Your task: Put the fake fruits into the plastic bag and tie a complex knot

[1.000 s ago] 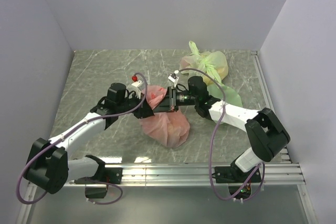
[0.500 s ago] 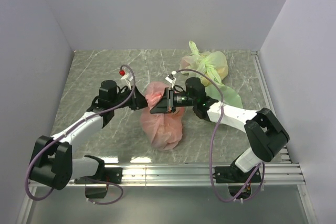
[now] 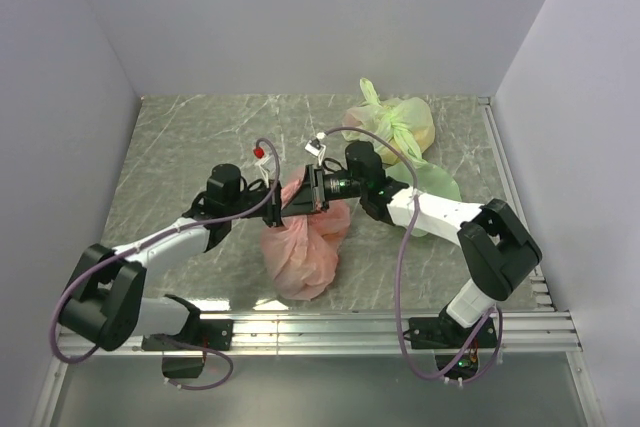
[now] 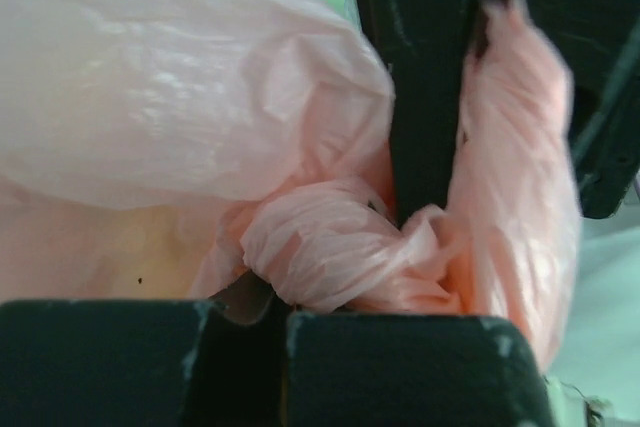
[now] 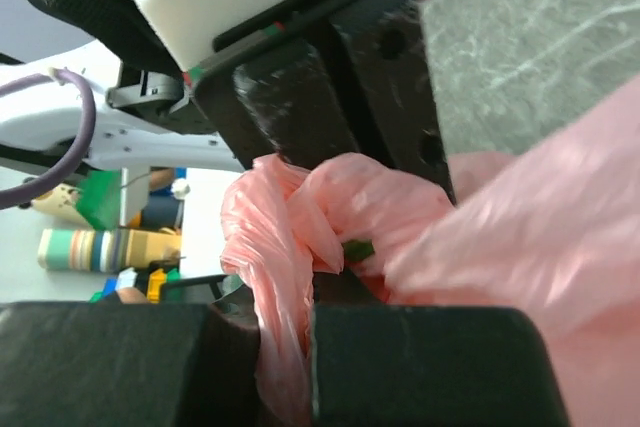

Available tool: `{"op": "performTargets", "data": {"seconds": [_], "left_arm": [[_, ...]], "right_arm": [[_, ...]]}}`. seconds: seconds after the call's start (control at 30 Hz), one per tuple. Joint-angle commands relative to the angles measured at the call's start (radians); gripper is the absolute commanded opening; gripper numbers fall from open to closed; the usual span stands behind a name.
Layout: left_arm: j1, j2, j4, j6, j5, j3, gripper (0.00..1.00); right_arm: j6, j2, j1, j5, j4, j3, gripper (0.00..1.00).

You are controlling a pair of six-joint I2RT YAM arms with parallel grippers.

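Note:
The pink plastic bag [image 3: 300, 245] bulges on the table, its top gathered up between both grippers. My left gripper [image 3: 277, 209] is shut on a twisted strand of the bag [image 4: 330, 257], which runs down into the seam of its closed jaws [image 4: 285, 342]. My right gripper [image 3: 306, 197] faces it, almost touching, and is shut on another pink strand [image 5: 280, 277] that passes between its fingers [image 5: 285, 357]. The strands cross in a knot-like twist between the two. The fake fruits are hidden inside the bag; only a small green bit [image 5: 357, 247] shows among the folds.
A pale green knotted bag [image 3: 395, 125] lies at the back right. A pale green plate [image 3: 435, 187] lies just behind my right forearm. Grey walls close the table in on the left, back and right. A metal rail [image 3: 400, 327] runs along the near edge.
The two grippers drew slightly apart, then came back together over the bag's top. The bag has been pulled narrower and sits a little nearer the front edge.

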Motion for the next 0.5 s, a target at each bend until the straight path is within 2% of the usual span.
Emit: {"op": "performTargets", "data": {"seconds": [0.0,0.07,0.1,0.13,0.17,0.27,0.3,0.37,0.47], "left_arm": [[-0.03,0.042,0.134,-0.037,0.133,0.009,0.0],[-0.027,0.051,0.159,-0.053,0.154,0.003,0.0],[-0.027,0.047,0.17,-0.054,0.169,0.0,0.0],[-0.025,0.044,0.164,-0.049,0.171,0.0,0.0],[-0.025,0.039,0.158,-0.043,0.174,0.001,0.0],[-0.024,0.036,0.116,-0.011,0.203,0.02,0.0],[-0.022,0.036,0.096,0.009,0.206,0.026,0.0],[-0.019,0.035,0.066,0.026,0.22,0.037,0.0],[-0.016,0.036,0.052,0.039,0.234,0.046,0.0]], "right_arm": [[-0.122,-0.018,0.02,0.026,-0.045,0.074,0.05],[-0.267,-0.055,0.015,0.046,-0.219,0.08,0.15],[-0.312,-0.071,0.009,0.054,-0.326,0.078,0.22],[-0.351,-0.089,0.005,0.058,-0.365,0.062,0.3],[-0.409,-0.132,-0.012,0.07,-0.397,0.051,0.38],[-0.513,-0.214,-0.032,0.075,-0.517,0.032,0.73],[-0.542,-0.23,-0.032,0.081,-0.601,0.04,0.8],[-0.602,-0.271,-0.035,0.078,-0.661,0.055,0.89],[-0.664,-0.331,-0.049,0.058,-0.744,0.039,0.89]]}}
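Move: The pink bag's handle end is pinched between the right fingers. The bag's twisted neck, which the left gripper has shut on, is about 3 cm to the right hand's left and 2 cm lower. The fruit-filled bag body is some 6 cm back of the right hand, 3 cm to its right and 14 cm below. From the left hand, the neck is at the fingertips, about 1 cm to the right; the bag body is around 6 cm back, 3 cm right and 10 cm below. Open the right gripper wide to let go of the pink handle end, and back it off about 6 cm to the right and some 3 cm towards the base, away from the twisted neck, rolling the wrist and tipping the fingers slightly down. Keep the left gripper shut on the neck, drawing it back about 2 cm and turning it some 10 degrees clockwise. ##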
